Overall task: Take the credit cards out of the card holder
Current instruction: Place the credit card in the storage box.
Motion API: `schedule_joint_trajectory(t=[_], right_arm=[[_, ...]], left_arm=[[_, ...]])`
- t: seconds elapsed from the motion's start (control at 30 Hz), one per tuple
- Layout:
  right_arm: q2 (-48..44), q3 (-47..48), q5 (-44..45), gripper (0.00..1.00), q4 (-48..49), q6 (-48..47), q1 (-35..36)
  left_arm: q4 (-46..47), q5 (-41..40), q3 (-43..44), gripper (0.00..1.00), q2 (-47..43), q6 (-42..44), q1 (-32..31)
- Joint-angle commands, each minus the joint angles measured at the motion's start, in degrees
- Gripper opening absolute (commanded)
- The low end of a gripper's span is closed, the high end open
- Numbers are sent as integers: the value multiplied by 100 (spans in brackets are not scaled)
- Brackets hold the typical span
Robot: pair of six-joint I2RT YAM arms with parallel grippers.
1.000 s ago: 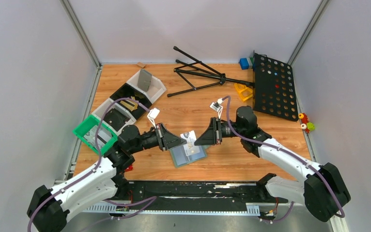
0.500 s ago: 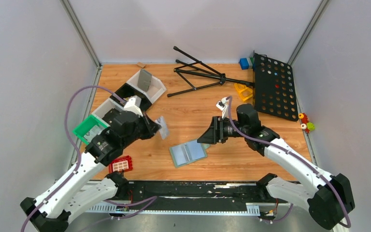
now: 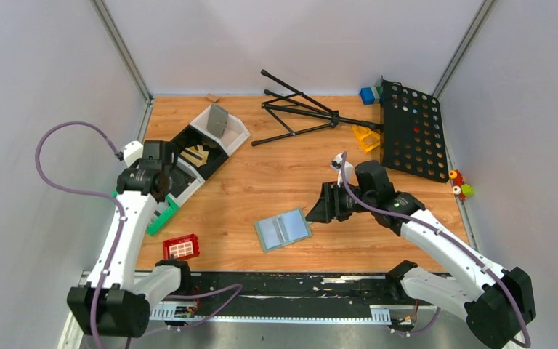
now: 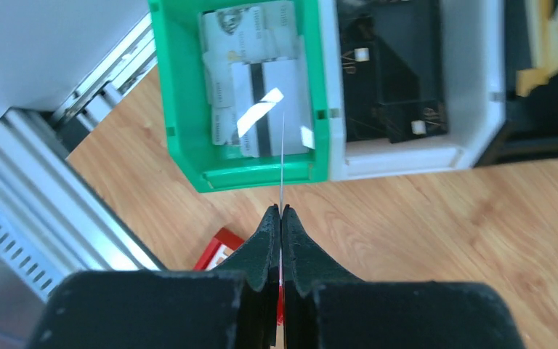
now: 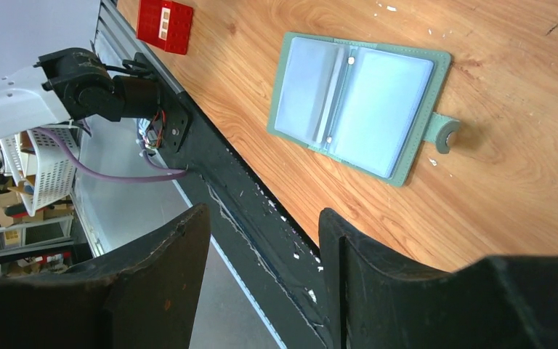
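The card holder (image 3: 283, 229) lies open and flat on the wood, its pale sleeves (image 5: 360, 102) facing up. My right gripper (image 3: 311, 212) hovers just to its right, open (image 5: 263, 214), with nothing between its fingers. At the far left my left gripper (image 3: 161, 193) hangs over the near edge of the green tray (image 4: 185, 109). It is shut (image 4: 281, 211) on one credit card (image 4: 282, 156), seen edge-on as a thin pale line. Several more credit cards (image 4: 251, 73) lie inside that tray.
A red block with white squares (image 3: 182, 247) sits near the front left. White and black bins (image 3: 207, 142) run diagonally behind the green tray. A black tripod (image 3: 301, 113) and a perforated black board (image 3: 410, 131) lie at the back right, beside small coloured toys (image 3: 461, 185).
My left arm swung from the card holder out to the green tray, carrying a card. My right gripper opened and drew back slightly to the right. The holder now lies flat, with no card showing on it.
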Motion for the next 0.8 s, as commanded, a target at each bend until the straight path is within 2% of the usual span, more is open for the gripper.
schedule_joint_trajectory(t=[0.0,0.13,0.43,0.6,0.7,0.77], right_arm=[[-55,342,-51,57,-175,-192,-14],[-157,453,-49,57,-336,-259,-16],[-283,637,-9,57,-705,-352,-16],[-284,734,35,57,-761,-365,-13],[-228,712,-46,57,-660,-312,-14],[-176,718,-116,57,-615,-282,-11]], left_arm=[[72,-39,89,0,279,111,712],[563,471,-11,0,418,323,1241],[1308,1402,-48,0,1537,515,1917],[1397,1389,-15,0,1879,515,2200],[1595,1668,-91,0,2008,494,2466],[1747,1897,-104,5,2081,538,2609]])
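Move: Forward-left of the left hand, which holds a card edge-on, is the green storage box: its middle is about 6 cm ahead, 10 cm to the left and 16 cm down. The white box with the black cards adjoins it, some 15 cm ahead and 3 cm left of the hand; the red box lies about 8 cm back and 1 cm left. From the right hand the green box is roughly 52 cm left, 10 cm ahead and 13 cm below. Keeping its pinch on the card, the left hand first swings left, then sinks and reaches forward over the green box, about 8 cm down, 6 cm left and 4 cm forward in all. The wrist turns some 20 degrees on the way, bringing the fingers to point more steeply down at the cards already there. The empty right hand rises about 2 cm. ##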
